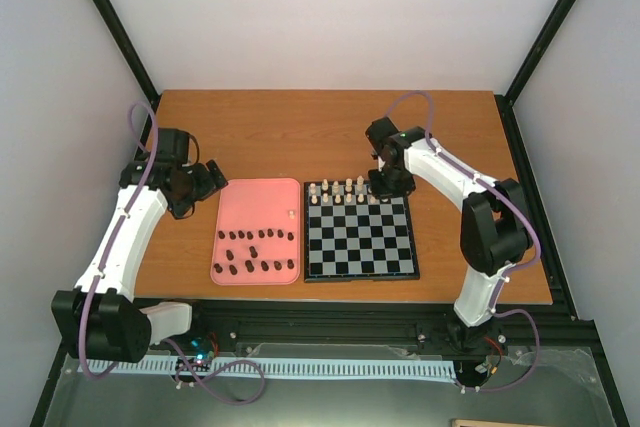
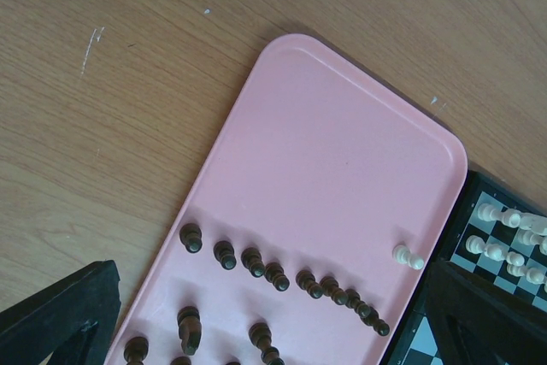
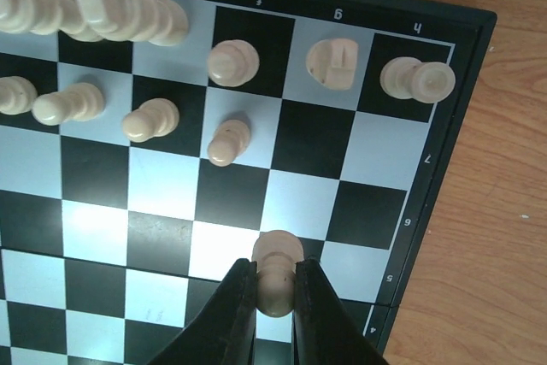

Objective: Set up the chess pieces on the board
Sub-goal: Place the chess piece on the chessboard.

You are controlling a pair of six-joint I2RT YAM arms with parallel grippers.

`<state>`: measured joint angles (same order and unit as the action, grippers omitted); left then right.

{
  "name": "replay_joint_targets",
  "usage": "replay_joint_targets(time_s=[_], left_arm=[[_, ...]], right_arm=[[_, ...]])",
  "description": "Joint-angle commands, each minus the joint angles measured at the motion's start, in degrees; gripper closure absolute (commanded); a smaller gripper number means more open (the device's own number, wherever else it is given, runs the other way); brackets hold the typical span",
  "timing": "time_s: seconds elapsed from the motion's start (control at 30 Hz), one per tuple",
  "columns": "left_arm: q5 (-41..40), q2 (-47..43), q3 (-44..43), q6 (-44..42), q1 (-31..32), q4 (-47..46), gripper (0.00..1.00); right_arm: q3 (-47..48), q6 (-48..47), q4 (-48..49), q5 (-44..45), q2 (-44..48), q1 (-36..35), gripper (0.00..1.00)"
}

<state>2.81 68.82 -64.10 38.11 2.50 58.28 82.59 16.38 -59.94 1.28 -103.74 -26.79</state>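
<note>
The board [image 1: 362,243] lies at the table's middle, with several cream chess pieces [image 1: 345,190] along its far rows. My right gripper [image 1: 386,185] hovers over the far right part of the board [image 3: 102,211]. In the right wrist view this gripper [image 3: 275,269] is shut on a cream pawn [image 3: 276,250], above the squares near the right edge. Cream pieces [image 3: 231,61] stand on the two far rows. My left gripper [image 1: 196,187] is open above the table, left of the pink tray [image 1: 258,197]; its fingers [image 2: 60,322] hold nothing.
The pink tray [image 2: 342,143] holds several dark brown pieces [image 2: 278,275] standing in rough rows, plus one cream pawn [image 2: 408,256] by its right rim. Bare wooden table [image 1: 300,132] stretches behind tray and board. Black frame posts edge the table.
</note>
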Motion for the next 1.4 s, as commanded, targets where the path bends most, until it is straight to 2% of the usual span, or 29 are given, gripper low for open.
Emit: replay_joint_targets(time_s=[0.0, 0.4, 1.37], left_arm=[[0.2, 0.5, -1.0, -1.0, -0.5, -0.8, 0.01], [0.1, 1.2, -1.7, -0.9, -0.5, -0.9, 0.01], [0.3, 2.3, -2.4, -1.3, -0.6, -1.0, 0.01]], right_arm=[[-1.6, 0.5, 2.3, 0.2, 0.6, 1.7, 0.97], [0.5, -0.6, 4.4, 1.1, -4.3, 2.8, 0.97], [-2.7, 0.8, 8.8, 2.2, -7.3, 3.0, 0.95]])
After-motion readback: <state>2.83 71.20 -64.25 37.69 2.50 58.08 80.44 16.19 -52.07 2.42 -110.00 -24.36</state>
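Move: My right hand already holds a white pawn over the board. The empty square for it, second row from the far edge and second from the right, is roughly 2 cm ahead, 1 cm right and 7 cm below. The knight stands 3 cm beyond that square and the neighbouring pawn 3 cm to its left. The corner rook is some 5 cm ahead and 4 cm right of my right hand. From my left hand the square lies about 40 cm right, 8 cm ahead and 15 cm lower. I lower the pinched pawn about 4.5 cm with my right hand towards the gap in front of the knight. I shift about 1 cm right early on, then sink, edging forward some 2.5 cm in all. The fingers keep their grip and the wrist stays pointing almost straight down; at the end the pawn's base is at or just above the square. ##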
